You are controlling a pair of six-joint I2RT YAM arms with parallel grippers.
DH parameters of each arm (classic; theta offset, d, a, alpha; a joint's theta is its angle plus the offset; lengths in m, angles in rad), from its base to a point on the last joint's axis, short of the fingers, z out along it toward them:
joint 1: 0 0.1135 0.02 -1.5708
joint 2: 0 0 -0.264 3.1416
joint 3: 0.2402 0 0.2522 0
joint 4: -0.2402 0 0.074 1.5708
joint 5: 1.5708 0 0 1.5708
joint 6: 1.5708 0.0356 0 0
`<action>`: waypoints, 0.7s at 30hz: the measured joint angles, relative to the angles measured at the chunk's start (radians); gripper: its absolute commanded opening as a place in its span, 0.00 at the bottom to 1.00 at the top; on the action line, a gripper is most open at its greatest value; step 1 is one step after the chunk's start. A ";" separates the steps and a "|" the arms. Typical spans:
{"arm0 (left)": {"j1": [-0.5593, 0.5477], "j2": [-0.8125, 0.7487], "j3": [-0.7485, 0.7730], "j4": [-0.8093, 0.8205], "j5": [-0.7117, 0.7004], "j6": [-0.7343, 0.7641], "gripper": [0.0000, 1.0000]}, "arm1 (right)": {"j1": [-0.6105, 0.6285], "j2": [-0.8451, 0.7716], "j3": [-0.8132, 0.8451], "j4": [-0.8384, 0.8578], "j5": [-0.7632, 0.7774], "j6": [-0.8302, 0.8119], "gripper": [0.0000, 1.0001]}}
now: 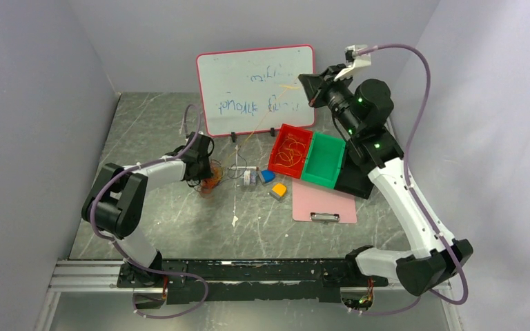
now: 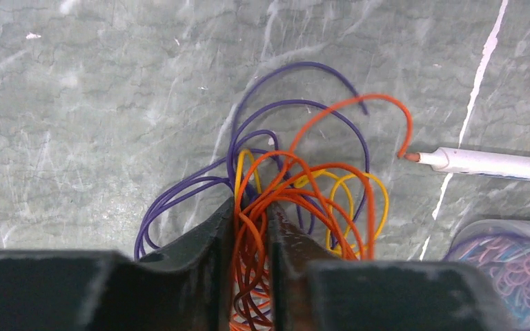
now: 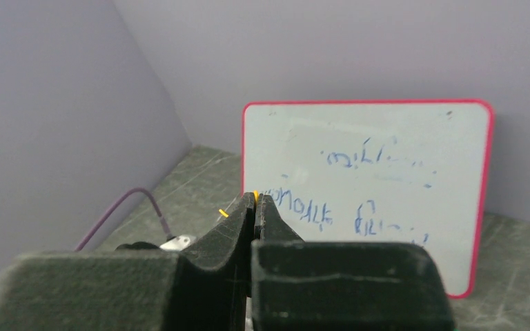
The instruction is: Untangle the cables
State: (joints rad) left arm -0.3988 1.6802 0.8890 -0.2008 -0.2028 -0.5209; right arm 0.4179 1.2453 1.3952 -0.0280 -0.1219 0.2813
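Note:
The cables (image 2: 303, 186) lie in a loose tangle of orange, yellow and purple loops on the grey table, left of centre (image 1: 209, 185). My left gripper (image 2: 252, 210) reaches down into the tangle (image 1: 207, 176), its jaws slightly open around a bundle of orange strands. Purple loops (image 2: 179, 196) spread to the left of the fingers, and yellow ones (image 2: 379, 207) to the right. My right gripper (image 1: 305, 88) is raised high in front of the whiteboard, shut on a thin yellow cable whose end (image 3: 255, 196) pokes out at the fingertips. The strand runs down toward the table.
A whiteboard (image 1: 255, 89) stands at the back. A red bin (image 1: 274, 160) holding orange loops sits beside a green bin (image 1: 321, 181), with a pink clipboard (image 1: 323, 203) in front. A white pen (image 2: 490, 163) and a clear cup (image 2: 504, 269) lie right of the tangle.

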 measured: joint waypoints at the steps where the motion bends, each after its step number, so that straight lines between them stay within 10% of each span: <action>1: 0.000 0.001 0.000 0.000 0.000 0.000 0.36 | 0.000 -0.008 0.003 0.000 0.013 -0.009 0.00; 21: 0.000 0.024 0.025 0.006 -0.039 -0.019 0.44 | -0.005 -0.254 -0.035 0.118 0.461 -0.243 0.00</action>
State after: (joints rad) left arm -0.3992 1.7042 0.9138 -0.1944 -0.2413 -0.5400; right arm 0.4133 0.9916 1.3598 0.0902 0.3389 0.0383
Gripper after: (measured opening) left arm 0.453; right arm 0.013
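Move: The right hand, already holding the yellow cable's end high up, has the cable tangle some 30 cm to its left, 3 cm back and about 44 cm below. From that hand, the red tray lies roughly 12 cm ahead and straight in line, and the green tray 6 cm ahead and 12 cm to the right, both some 43 cm down. The left hand is in the tangle, whose middle is about 1 cm back and 1 cm below; the paper-clip tub is level with this hand and 14 cm right, the marker 4 cm ahead and 13 cm right. Keeping its shut pinch on the yellow cable, the right hand swings about 12 cm to the right and some 10 cm up, drawing back about half as far as it goes sideways, so that it pulls the strand away from the tangle while the wrist turns some 30 degrees clockwise and the fingers tip upward. Down in the tangle the left hand stays almost in place, easing about 1 cm forward as its fingers open part-way around the orange loops, still among the cables. ##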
